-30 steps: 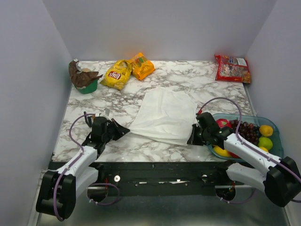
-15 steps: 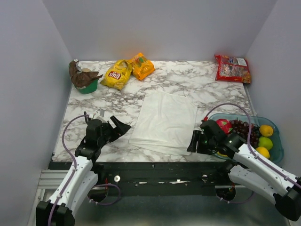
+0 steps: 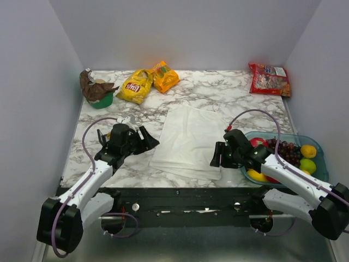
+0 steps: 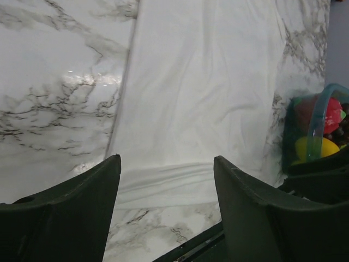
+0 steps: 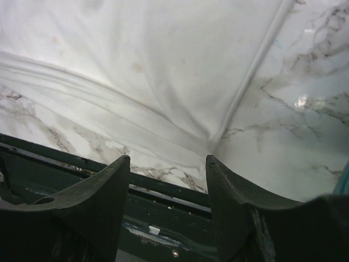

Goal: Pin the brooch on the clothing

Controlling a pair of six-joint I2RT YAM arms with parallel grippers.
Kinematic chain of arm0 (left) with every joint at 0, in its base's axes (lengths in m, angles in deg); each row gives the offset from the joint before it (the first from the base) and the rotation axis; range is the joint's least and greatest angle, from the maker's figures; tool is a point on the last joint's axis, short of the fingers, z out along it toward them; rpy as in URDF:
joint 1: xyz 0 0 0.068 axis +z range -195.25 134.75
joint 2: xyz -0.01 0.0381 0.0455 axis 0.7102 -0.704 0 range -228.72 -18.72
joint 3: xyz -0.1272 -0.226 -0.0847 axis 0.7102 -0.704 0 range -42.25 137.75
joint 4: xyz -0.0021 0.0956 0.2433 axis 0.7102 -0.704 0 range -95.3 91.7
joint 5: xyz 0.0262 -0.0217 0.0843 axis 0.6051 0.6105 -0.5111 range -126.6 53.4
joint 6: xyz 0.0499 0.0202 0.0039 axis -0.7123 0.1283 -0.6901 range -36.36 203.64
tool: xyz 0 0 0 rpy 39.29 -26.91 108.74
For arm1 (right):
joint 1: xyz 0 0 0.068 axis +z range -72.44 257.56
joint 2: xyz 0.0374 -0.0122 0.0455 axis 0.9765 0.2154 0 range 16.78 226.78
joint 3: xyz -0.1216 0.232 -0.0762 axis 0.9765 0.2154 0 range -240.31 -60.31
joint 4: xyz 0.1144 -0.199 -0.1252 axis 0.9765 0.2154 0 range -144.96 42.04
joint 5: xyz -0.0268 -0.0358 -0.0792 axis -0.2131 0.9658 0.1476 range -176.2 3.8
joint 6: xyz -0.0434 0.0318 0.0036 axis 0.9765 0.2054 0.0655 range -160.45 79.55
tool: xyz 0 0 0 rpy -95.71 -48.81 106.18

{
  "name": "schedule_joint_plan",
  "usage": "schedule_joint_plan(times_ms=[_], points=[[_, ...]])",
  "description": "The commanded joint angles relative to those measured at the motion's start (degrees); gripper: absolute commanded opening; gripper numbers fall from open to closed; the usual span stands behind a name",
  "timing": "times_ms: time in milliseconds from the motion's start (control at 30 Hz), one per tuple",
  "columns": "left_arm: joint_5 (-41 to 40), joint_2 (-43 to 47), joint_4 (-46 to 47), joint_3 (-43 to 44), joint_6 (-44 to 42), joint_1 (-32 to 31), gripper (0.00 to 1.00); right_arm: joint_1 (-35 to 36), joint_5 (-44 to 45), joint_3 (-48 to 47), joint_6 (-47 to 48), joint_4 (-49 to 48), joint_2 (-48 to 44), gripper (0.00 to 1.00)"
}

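Observation:
The clothing [image 3: 191, 139] is a white folded garment lying flat in the middle of the marble table. My left gripper [image 3: 148, 139] stands open just off its left edge, with nothing between the fingers. In the left wrist view the gripper [image 4: 166, 161] faces across the clothing [image 4: 202, 98]. My right gripper [image 3: 216, 156] is open at the garment's near right corner, also empty. The right wrist view has the gripper [image 5: 167, 158] over the table's front edge, with the clothing [image 5: 152, 60] beyond it. No brooch shows in any view.
A blue bin [image 3: 322, 164] holding fruit sits at the right, under my right arm, and is seen from the left wrist as the bin [image 4: 315, 136]. Along the back are yellow [image 3: 134, 85] and orange [image 3: 165, 76] snack bags, a red bag [image 3: 269, 79] and a green cup [image 3: 100, 98].
Both grippers opened and let go of the garment's near corners, and the cloth settled flat. Both arms drew back, then came toward the cloth again.

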Motion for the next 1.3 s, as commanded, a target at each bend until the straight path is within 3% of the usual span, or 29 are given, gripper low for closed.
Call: schedule_joint_plan(times_ms=[0,100,233,467,1000,1267], points=[[0.61,-6.36,7.33,4.10,-1.21,-6.82,0.72,0.26,1.76,-0.12,2.31,-8.53,2.77,0.65],[0.43,-11.46,12.42,5.07,-0.25,-10.00,0.68,0.26,1.50,2.25,2.39,-11.61,4.17,0.64],[0.87,-18.14,20.40,6.21,1.16,-15.27,0.62,0.34,-1.13,5.77,1.43,-15.21,5.76,0.52],[4.20,-31.05,31.58,8.94,2.04,-18.27,0.54,1.31,-2.10,9.99,-0.33,-18.82,6.29,0.47],[2.98,-44.69,36.16,7.27,2.04,-18.27,0.47,5.17,-3.69,14.65,-3.93,-17.06,1.81,0.38],[-0.36,-45.57,31.33,8.94,0.46,-18.27,0.45,7.90,-3.51,14.74,-5.60,-14.87,-1.27,0.35]])
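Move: The middle of the white clothing lies about 17 cm to the right of the left gripper, 5 cm farther out and 9 cm below. The boxed brooch stands some 22 cm to the left of that gripper and 7 cm ahead. For the right gripper, the clothing's near right corner is roughly 4 cm back, with no offset sideways, and 6 cm below; the fruit basket's middle is about 32 cm to its right and 3 cm ahead. Carry the left gripper about 14 cm right over the clothing, turning it some 20 degrees clockwise, then lower it straight onto the middle with the fingers narrowing to under half open. Meanwhile, after a short reach forward, sink the right gripper about 5 cm to the near right corner, then draw it back and a little left, its fingers closing partway and gathering the cloth. ##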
